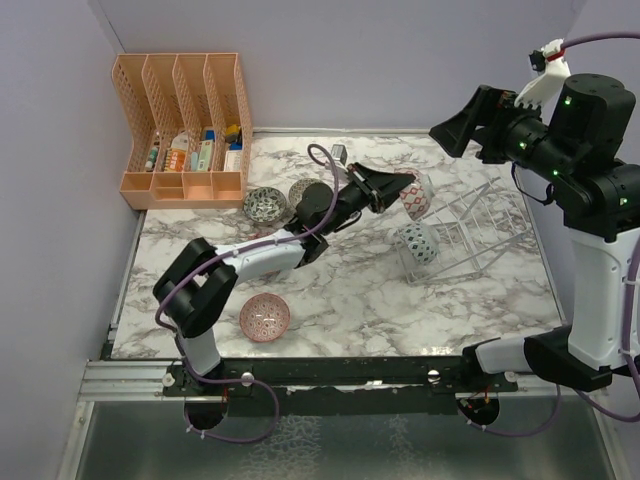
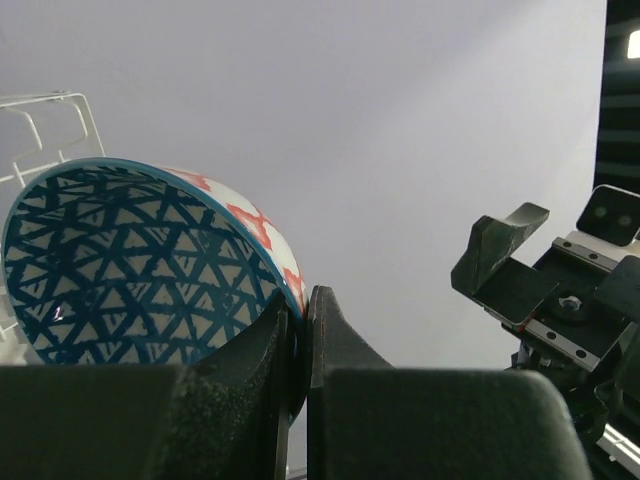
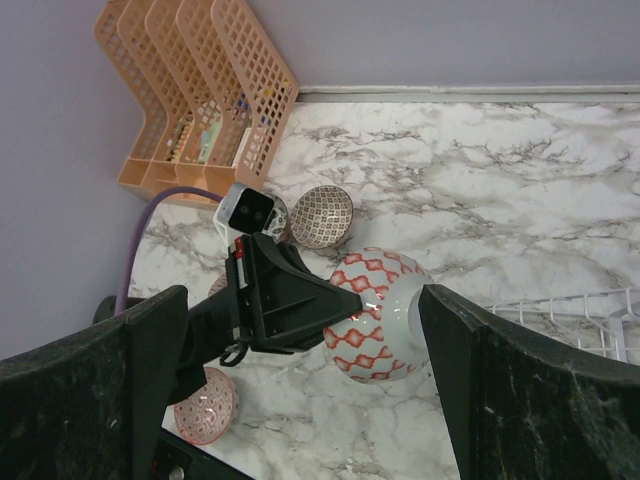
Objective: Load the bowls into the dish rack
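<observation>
My left gripper (image 1: 397,188) (image 2: 300,312) is shut on the rim of a bowl (image 1: 416,195) (image 2: 120,260) (image 3: 385,310) that is white with red diamonds outside and blue triangles inside. It holds the bowl tilted on its side above the table, just left of the dish rack (image 1: 485,232) (image 2: 40,115) (image 3: 575,305). A blue-patterned bowl (image 1: 417,243) stands on edge at the rack's near left end. On the marble lie a grey-green bowl (image 1: 265,205), a beige-brown bowl (image 1: 303,190) (image 3: 322,215) and a pink bowl (image 1: 265,317) (image 3: 205,405). My right gripper (image 1: 462,135) (image 3: 300,300) hangs open high above the held bowl, holding nothing.
A peach slotted organizer (image 1: 185,125) (image 3: 200,90) with small items stands in the back left corner. Purple walls close in the table at the back and left. The right arm's body (image 1: 600,200) rises at the right edge beside the rack.
</observation>
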Action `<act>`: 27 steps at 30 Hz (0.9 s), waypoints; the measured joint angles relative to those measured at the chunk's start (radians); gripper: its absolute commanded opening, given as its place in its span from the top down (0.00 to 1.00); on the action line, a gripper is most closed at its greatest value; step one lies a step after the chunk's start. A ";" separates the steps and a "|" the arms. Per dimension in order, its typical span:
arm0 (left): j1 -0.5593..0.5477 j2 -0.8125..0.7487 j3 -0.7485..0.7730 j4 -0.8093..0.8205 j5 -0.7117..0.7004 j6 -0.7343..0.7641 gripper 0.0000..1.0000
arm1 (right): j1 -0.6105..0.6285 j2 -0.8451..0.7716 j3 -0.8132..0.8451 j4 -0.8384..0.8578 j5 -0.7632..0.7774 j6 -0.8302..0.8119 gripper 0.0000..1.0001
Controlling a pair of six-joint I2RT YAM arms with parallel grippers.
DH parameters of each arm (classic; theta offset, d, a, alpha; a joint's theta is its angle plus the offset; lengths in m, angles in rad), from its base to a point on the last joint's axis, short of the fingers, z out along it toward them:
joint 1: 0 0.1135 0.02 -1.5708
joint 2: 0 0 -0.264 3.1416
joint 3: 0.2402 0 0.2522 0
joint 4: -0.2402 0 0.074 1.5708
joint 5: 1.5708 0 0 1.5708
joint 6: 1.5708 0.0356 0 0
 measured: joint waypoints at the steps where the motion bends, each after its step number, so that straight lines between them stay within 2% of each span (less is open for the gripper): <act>1: -0.008 0.018 -0.003 0.039 -0.019 -0.020 1.00 | 0.000 -0.001 -0.004 0.000 0.000 0.000 0.02; 10: -0.095 0.212 -0.001 0.221 -0.138 -0.114 1.00 | 0.000 -0.002 -0.016 0.000 -0.001 -0.001 0.01; 27: -0.143 0.390 0.045 0.418 -0.272 -0.209 1.00 | 0.000 0.008 -0.021 -0.002 -0.002 -0.019 0.01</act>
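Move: The left hand already grips the blue-lined bowl with the red pattern outside. The free rack slot beside the already loaded bowl lies about 12 cm to its right, 4 cm ahead and some 22 cm below; the loaded bowl is about 8 cm right, 2 cm ahead, at much the same depth. The brown bowl on the table sits some 16 cm ahead, 15 cm left and 29 cm down. From the idle right hand, the slot is about 8 cm right, 7 cm ahead and 34 cm below. The left hand keeps its pinch on the bowl's rim and lowers the tipped bowl about 8 cm while carrying it some 5 cm to the right, towards the rack slot just past the loaded bowl. Most of the descent comes early, then the hand nearly pauses and starts down again at the end, the wrist rolling about 15 degrees counter-clockwise as seen from behind the hand along the fingers, which stay shut. ##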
